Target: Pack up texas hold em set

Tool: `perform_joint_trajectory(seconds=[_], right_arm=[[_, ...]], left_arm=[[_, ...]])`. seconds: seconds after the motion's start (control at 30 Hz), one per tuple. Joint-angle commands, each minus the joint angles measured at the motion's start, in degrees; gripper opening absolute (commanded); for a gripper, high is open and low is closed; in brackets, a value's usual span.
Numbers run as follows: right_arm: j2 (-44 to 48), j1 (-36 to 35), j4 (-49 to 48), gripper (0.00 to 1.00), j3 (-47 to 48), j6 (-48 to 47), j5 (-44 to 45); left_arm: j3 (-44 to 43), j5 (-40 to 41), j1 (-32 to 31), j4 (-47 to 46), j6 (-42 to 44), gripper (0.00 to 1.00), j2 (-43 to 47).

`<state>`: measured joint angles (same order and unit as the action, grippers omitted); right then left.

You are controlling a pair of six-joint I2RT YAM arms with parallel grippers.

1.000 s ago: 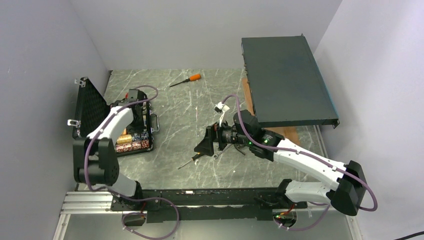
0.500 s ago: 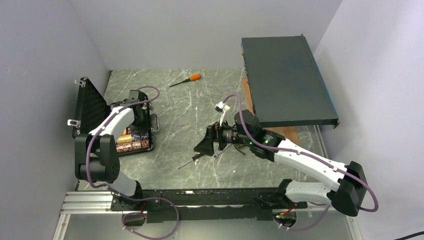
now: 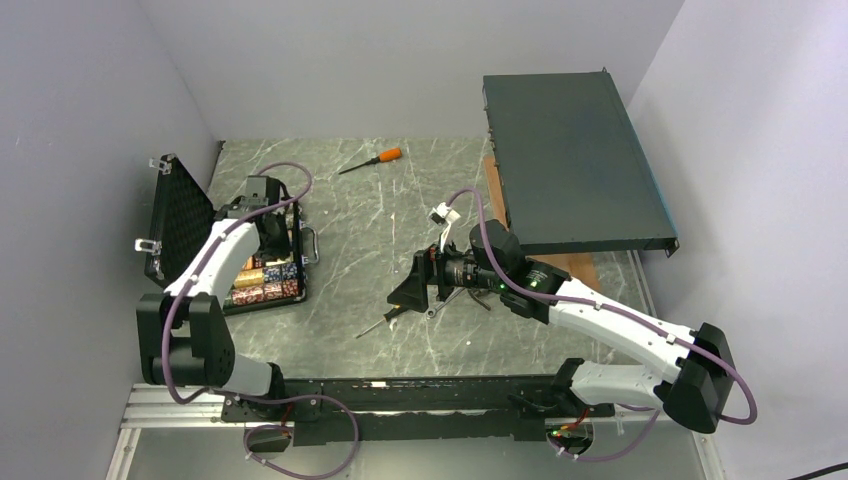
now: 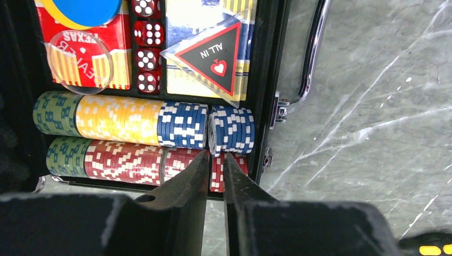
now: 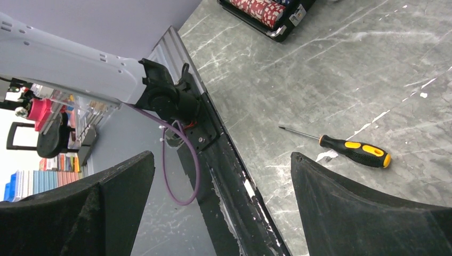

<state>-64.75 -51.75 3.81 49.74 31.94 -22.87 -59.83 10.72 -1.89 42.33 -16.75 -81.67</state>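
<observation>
The black case (image 3: 302, 268) lies open at the table's left, its foam lid (image 3: 180, 215) standing upright. Inside are rows of green, yellow, blue and red chips (image 4: 120, 120), red dice (image 4: 146, 53), an "ALL IN" triangle (image 4: 210, 56), a clear disc (image 4: 80, 61) and a blue disc (image 4: 80, 8). A short blue stack (image 4: 232, 128) sits slightly out of line at the row's right end. My left gripper (image 4: 216, 156) hovers over the red row, its jaws a narrow slit apart with nothing between them. My right gripper (image 5: 218, 154) stands wide open mid-table, holding nothing.
A yellow-and-black screwdriver (image 5: 352, 151) lies on the marble near the right gripper. An orange-handled screwdriver (image 3: 372, 160) lies at the back. A large dark flat box (image 3: 570, 170) leans at the right rear. The case's metal handle (image 4: 314, 53) sticks out over the table.
The left arm's elbow has swung outward to the left, and its wrist has shifted slightly over the case. The right arm has not moved.
</observation>
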Motion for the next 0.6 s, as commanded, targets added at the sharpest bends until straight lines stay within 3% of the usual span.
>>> perform_joint_trajectory(seconds=[0.0,0.23,0.47,0.57], right_arm=[[1.7,-0.1,-2.3,1.0,-0.2,0.1,-0.1],[1.1,-0.1,-3.3,1.0,-0.3,0.7,-0.6],[1.5,-0.1,-3.0,1.0,-0.3,0.7,-0.6],[1.9,-0.1,-3.0,1.0,-0.6,0.7,-0.4]], left_arm=[[-0.6,-1.2,0.1,-0.1,0.7,0.2,-1.9],[-1.2,-2.7,0.1,0.4,1.8,0.14,-5.8],[-1.2,0.2,0.2,2.2,2.2,0.01,-9.0],[-0.6,2.1,0.3,2.7,1.9,0.0,-8.9]])
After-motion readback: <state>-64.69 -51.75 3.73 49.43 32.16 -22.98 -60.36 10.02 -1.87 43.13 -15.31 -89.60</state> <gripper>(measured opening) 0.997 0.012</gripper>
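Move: The blue chips at the seam near the row's right end lie almost under the left hand, about 1 cm ahead and some 5 cm down. At much the same height, the yellow chips sit roughly 8 cm to its left and 1 cm ahead, the red chips about 3 cm back and 4 cm left, and the All In triangle some 8 cm straight ahead. From the right hand, the blue chips are about 35 cm left, 16 cm ahead and 20 cm lower. The left hand dips almost straight down by about 3.5 cm onto the blue chips beside the seam in their row, its fingers swinging some 10 degrees closer to vertical. On the way down the slightly parted fingers close fully into one blunt tip, which ends at the near side of the blue row and seems to touch the chips there, with none gripped. ##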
